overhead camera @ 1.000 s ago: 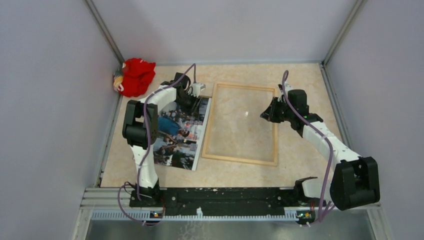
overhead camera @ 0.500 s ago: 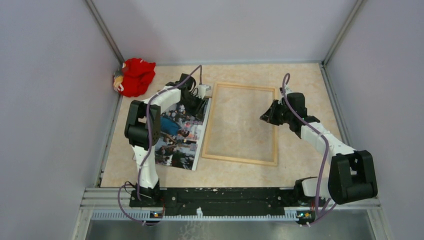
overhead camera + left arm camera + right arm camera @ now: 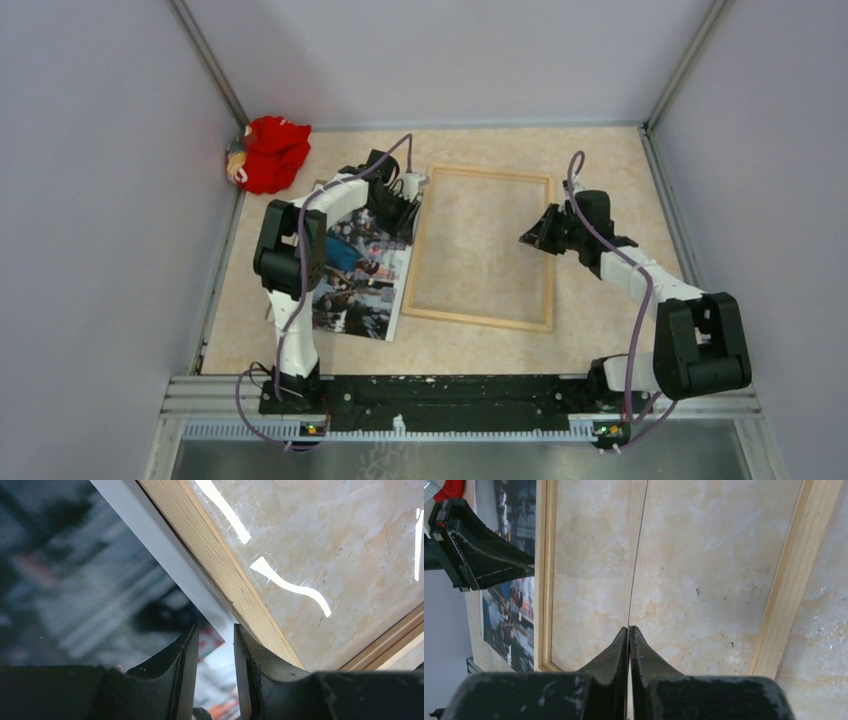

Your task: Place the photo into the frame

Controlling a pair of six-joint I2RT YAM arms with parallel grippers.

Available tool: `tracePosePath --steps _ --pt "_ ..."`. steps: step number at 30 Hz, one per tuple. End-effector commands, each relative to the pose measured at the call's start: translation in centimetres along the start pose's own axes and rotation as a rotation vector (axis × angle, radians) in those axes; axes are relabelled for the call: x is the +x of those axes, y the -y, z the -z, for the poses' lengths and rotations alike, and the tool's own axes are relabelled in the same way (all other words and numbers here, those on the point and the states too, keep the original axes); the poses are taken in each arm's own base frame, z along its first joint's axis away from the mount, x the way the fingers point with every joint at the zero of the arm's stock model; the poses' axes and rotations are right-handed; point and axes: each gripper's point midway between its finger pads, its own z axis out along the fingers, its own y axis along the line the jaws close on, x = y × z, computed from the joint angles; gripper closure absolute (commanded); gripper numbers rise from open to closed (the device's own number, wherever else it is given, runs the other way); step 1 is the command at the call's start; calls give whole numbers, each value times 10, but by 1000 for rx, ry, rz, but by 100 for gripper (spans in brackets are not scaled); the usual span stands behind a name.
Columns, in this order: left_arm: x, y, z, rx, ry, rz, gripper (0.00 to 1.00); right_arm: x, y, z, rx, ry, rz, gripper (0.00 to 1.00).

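Observation:
The photo (image 3: 360, 275) lies face up at the left of the table, its right edge against the frame (image 3: 480, 320). My left gripper (image 3: 405, 205) is low over the photo's far right corner. In the left wrist view its jaws (image 3: 216, 635) stand apart, with the photo's white border (image 3: 150, 535) and the frame's wooden rail (image 3: 220, 565) just ahead. My right gripper (image 3: 530, 235) hangs over the frame's right half. In the right wrist view it (image 3: 629, 628) is shut on the clear pane (image 3: 636, 555), which shows edge-on as a thin line.
A red cloth toy (image 3: 270, 152) sits in the far left corner. Grey walls close the table on the left, back and right. The metal base rail (image 3: 450, 390) runs along the near edge.
My left gripper has slid a little right and nearer over the photo towards the frame's rail. The right arm's elbow has drawn in; its gripper stays shut at nearly the same spot.

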Motion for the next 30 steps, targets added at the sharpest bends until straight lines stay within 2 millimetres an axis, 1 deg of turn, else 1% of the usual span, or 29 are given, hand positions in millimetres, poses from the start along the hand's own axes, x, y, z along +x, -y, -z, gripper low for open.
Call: tracePosePath --steps 1,5,8,14,16,17,19,20,22,24,27,28,30 --pt "-1 1 -4 7 -2 -20 61 1 -6 -2 -56 -5 -21 100" --pt "1 2 -6 9 -9 -21 62 2 -6 0 -65 2 -33 100" --pt "1 3 -7 10 -10 -24 62 0 -9 0 -87 11 -48 100" --pt "3 5 -8 3 -15 -39 63 4 -16 -3 -152 -6 -112 100" --pt "3 4 -8 1 -15 -42 63 4 -14 -3 -138 -12 -107 100" --pt "2 3 -8 -3 -15 -43 63 4 -11 -3 -118 -14 -99 98" --pt "3 2 -7 -11 -17 -46 63 5 -6 -3 -84 -22 -76 82" --pt "3 2 -7 -14 -18 -46 63 5 -3 -2 -68 -29 -70 75" --pt "3 1 -7 -15 -18 -47 63 2 -3 -1 -62 -23 -47 68" --pt "4 1 -8 -14 -21 -46 63 4 -1 1 -42 -41 -44 60" --pt "4 1 -8 -16 -19 -45 63 1 2 1 -10 -52 -28 53" --pt "4 1 -8 -17 -19 -44 63 -3 4 2 5 -47 -20 51" --pt "4 0 -8 -18 -20 -45 63 -6 8 3 45 -45 -10 43"
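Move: The frame's right rail lies about 5 cm to the right of the right hand, 2 cm ahead and roughly 8 cm below; the photo's middle is some 30 cm to that hand's left, level with it and equally low. From the left hand, the frame's left rail is only about 2 cm to the right and slightly below, and the photo's middle is about 10 cm left and 4 cm back. No touch by the right fingers can be seen. That hand hovers inside the frame's right rail, sinks about 1.5 cm while easing back about 1 cm, rocks a few degrees, and late on spreads its shut fingers to half open. The left hand stays put, part-open fingertips still low at the seam between photo and frame, seeming to rest there. ##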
